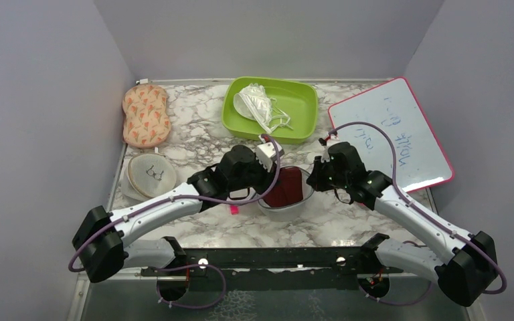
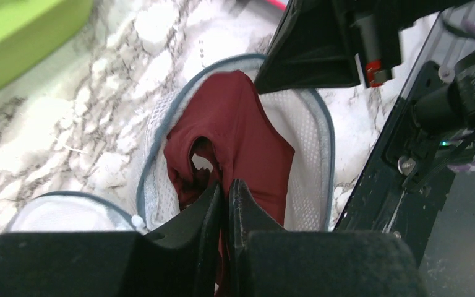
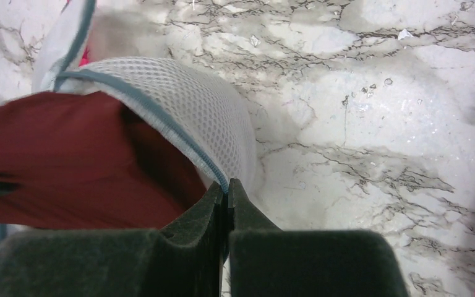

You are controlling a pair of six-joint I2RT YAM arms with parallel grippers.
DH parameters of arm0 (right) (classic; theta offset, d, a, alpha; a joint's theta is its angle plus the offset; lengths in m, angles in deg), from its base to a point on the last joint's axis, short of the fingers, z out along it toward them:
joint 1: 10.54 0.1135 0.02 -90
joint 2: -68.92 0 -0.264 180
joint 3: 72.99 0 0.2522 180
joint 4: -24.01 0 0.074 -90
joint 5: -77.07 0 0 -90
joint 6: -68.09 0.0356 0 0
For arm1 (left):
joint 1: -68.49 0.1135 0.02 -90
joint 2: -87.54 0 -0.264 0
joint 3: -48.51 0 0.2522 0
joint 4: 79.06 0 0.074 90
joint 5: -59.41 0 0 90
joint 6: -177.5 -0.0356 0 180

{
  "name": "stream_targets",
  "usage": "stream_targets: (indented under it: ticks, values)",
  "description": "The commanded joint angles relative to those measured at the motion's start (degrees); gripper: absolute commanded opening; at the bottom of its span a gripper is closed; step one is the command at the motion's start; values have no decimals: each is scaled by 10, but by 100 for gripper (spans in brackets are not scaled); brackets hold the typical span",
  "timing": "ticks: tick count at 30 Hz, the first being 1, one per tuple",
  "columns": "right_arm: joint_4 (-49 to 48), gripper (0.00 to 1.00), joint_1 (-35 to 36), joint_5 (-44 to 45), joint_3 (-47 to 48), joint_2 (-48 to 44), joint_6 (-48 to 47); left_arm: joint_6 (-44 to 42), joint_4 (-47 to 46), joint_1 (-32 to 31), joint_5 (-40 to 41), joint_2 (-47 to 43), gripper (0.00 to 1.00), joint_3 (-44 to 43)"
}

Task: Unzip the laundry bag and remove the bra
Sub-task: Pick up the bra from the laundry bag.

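The laundry bag [image 1: 293, 206], a white-grey mesh case with a dark zip rim, lies unzipped and open at the table's middle. A dark red bra [image 1: 285, 187] lies inside it. My left gripper [image 2: 227, 185] is shut on the bra's red fabric [image 2: 247, 139] over the open bag [image 2: 306, 179]. My right gripper [image 3: 227, 185] is shut on the bag's zip rim [image 3: 154, 114] at its right side, and the bra [image 3: 68, 161] shows beside it inside the mesh.
A green tray [image 1: 303, 101] holding clear plastic stands at the back. A peach patterned pad [image 1: 146, 115] and a beige round mesh case [image 1: 151, 174] lie at the left. A whiteboard [image 1: 395, 134] lies at the right.
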Motion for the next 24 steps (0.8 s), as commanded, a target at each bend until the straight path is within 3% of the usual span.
stream_targets:
  ticks: [1, 6, 16, 20, 24]
  values:
    - [1, 0, 2, 31, -7, -7, 11, -6, -27, -1, 35, -57, 0, -6]
    - [0, 1, 2, 25, -5, -7, 12, 0, -46, 1, 37, -82, 0, -15]
    - [-11, 1, 2, -42, 2, 19, -10, 91, -124, 11, 57, -55, 0, -25]
    - [-9, 0, 2, -41, 2, 16, -12, 127, -131, 54, 57, -63, 0, -43]
    - [-8, 0, 2, -35, 1, 10, -13, 166, -144, 132, -26, -62, 0, -62]
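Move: The bra, still pinched in the left fingers, is bound for the green basket, whose middle lies roughly 32 cm ahead, 2 cm left and 16 cm below that hand. The open laundry bag is about 4 cm to its right, level with it and 12 cm down; the bag's round lid lies some 10 cm left, 4 cm ahead, 16 cm below. From the right hand the bag's middle is about 7 cm left, 1 cm back and 6 cm lower. The bra is drawn up out of the bag by the left hand, which keeps its pinch and climbs about 7 cm almost straight, then swings forward some 5 cm while still rising a little and easing left. Its right-pointing fingers tip upward and turn counter-clockwise towards forward. The right hand keeps the bag's rim pinched, almost in place. ##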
